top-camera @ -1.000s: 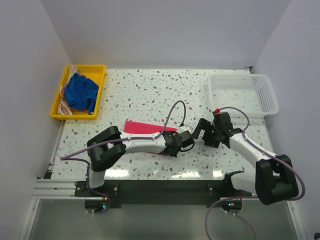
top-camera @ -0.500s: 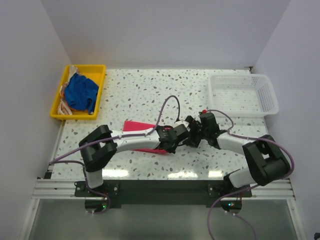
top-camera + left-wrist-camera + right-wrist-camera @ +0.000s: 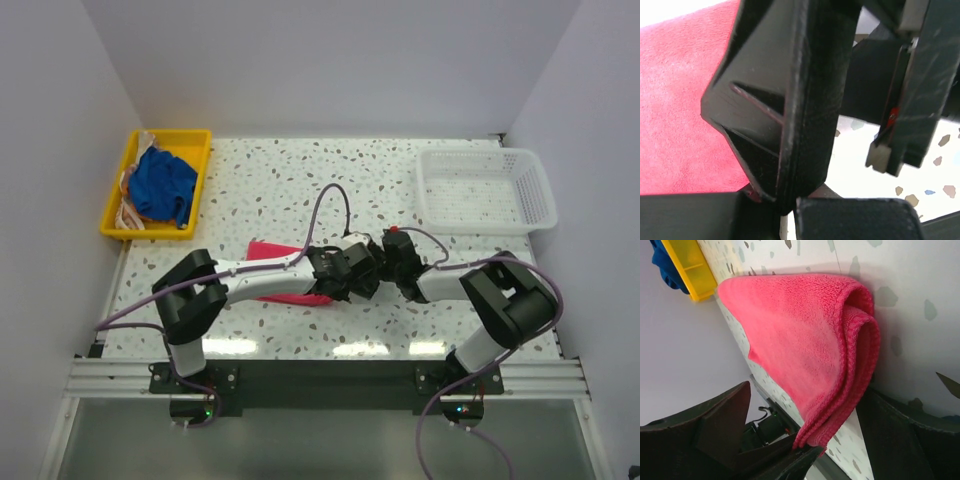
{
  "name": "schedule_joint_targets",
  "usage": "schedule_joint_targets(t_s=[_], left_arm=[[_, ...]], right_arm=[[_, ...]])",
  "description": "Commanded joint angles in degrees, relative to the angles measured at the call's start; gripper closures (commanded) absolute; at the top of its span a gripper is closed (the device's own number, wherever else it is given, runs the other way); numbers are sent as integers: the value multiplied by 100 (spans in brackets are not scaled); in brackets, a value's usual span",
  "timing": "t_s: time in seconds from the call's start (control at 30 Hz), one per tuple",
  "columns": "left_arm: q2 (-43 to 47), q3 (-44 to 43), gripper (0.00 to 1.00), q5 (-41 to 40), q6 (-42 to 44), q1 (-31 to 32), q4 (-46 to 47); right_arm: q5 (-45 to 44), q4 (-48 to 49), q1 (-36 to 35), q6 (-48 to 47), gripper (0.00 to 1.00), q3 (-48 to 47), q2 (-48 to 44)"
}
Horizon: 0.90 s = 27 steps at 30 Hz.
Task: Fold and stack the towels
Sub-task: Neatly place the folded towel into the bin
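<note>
A hot pink towel (image 3: 272,253) lies folded on the speckled table, partly under my left arm. My left gripper (image 3: 362,273) is shut on the towel's right corner; in the left wrist view its black fingers (image 3: 790,200) meet, with pink cloth (image 3: 680,100) to their left. My right gripper (image 3: 385,263) faces it, almost touching. In the right wrist view my right gripper (image 3: 807,405) stands open, one finger on each side of the towel's (image 3: 800,340) folded edge, while the left gripper (image 3: 807,457) pinches the corner below. A royal blue towel (image 3: 163,183) sits crumpled in the yellow tray.
The yellow tray (image 3: 112,224) stands at the far left; under the blue towel, bits of orange and white cloth (image 3: 128,200) show. A white mesh basket (image 3: 480,152) stands at the far right. Both arms cross the table's near middle.
My right arm has swung left towards the left gripper, and its open jaws now straddle the pink towel's edge. My left arm has risen slightly, still holding the corner.
</note>
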<state>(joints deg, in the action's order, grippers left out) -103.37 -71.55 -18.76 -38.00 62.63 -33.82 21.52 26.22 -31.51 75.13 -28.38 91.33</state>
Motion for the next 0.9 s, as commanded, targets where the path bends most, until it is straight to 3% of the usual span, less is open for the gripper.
schedule_joint_targets(t_s=[0.0,0.17,0.33,0.43,0.47,0.5,0.53,0.57,0.63,0.67,0.77,0.87], left_arm=[[90,-193,100,-110,-225,-32,341],[-51,-272,100,-31,-269,-32,350],[19,-211,99,127,-313,-23,420],[89,-140,87,197,-357,-23,456],[133,-123,74,215,-375,-23,447],[159,-122,66,233,-375,-23,447],[203,-122,60,259,-384,-23,447],[299,-122,44,259,-375,-32,464],[423,-122,29,294,-349,-49,491],[545,-122,17,312,-340,-101,491],[896,-52,4,329,-244,-277,491],[1335,79,0,365,-68,-601,473]], right_arm=[[-201,-478,-391,54,14,263,447],[-271,-442,-400,10,31,228,517],[-543,-968,-409,-385,63,26,334],[-622,-1311,-391,-613,82,-106,219],[-649,-1417,-383,-779,88,-158,184],[-736,-1653,-391,-868,98,-211,157],[-780,-1794,-374,-973,100,-342,88],[-868,-2065,-339,-1227,100,-509,69],[-947,-2365,-295,-1500,100,-693,25],[-965,-2471,-242,-1797,100,-782,-1],[-1088,-3121,3,-2570,100,-1274,60],[-1333,-3964,302,-3501,100,-1941,139]])
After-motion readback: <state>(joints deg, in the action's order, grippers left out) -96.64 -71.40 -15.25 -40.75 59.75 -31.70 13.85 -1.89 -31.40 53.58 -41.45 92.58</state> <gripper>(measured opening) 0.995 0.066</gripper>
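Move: The folded towel's right-hand edge stands raised between my open right fingers: the part they will shut on lies about 2 cm back, 1 cm left and some 3 cm below that hand. The towel's middle is roughly 12 cm to its left and 2 cm back; the white bin's middle is about 20 cm ahead and 32 cm to its right. My left hand already holds that edge's near corner, the part to be gripped being about 2 cm ahead of it and 1 cm lower. I take the towel over from one hand to the other: my right hand sinks about 3 cm while easing back and pinches the raised right edge shut. Then my left fingers open wide, let go of the near corner and lift about 4.5 cm clear, while my right hand keeps its pinch and starts forward and to the right, towards the white bin, swinging its fingers some 20 degrees more steeply down. ##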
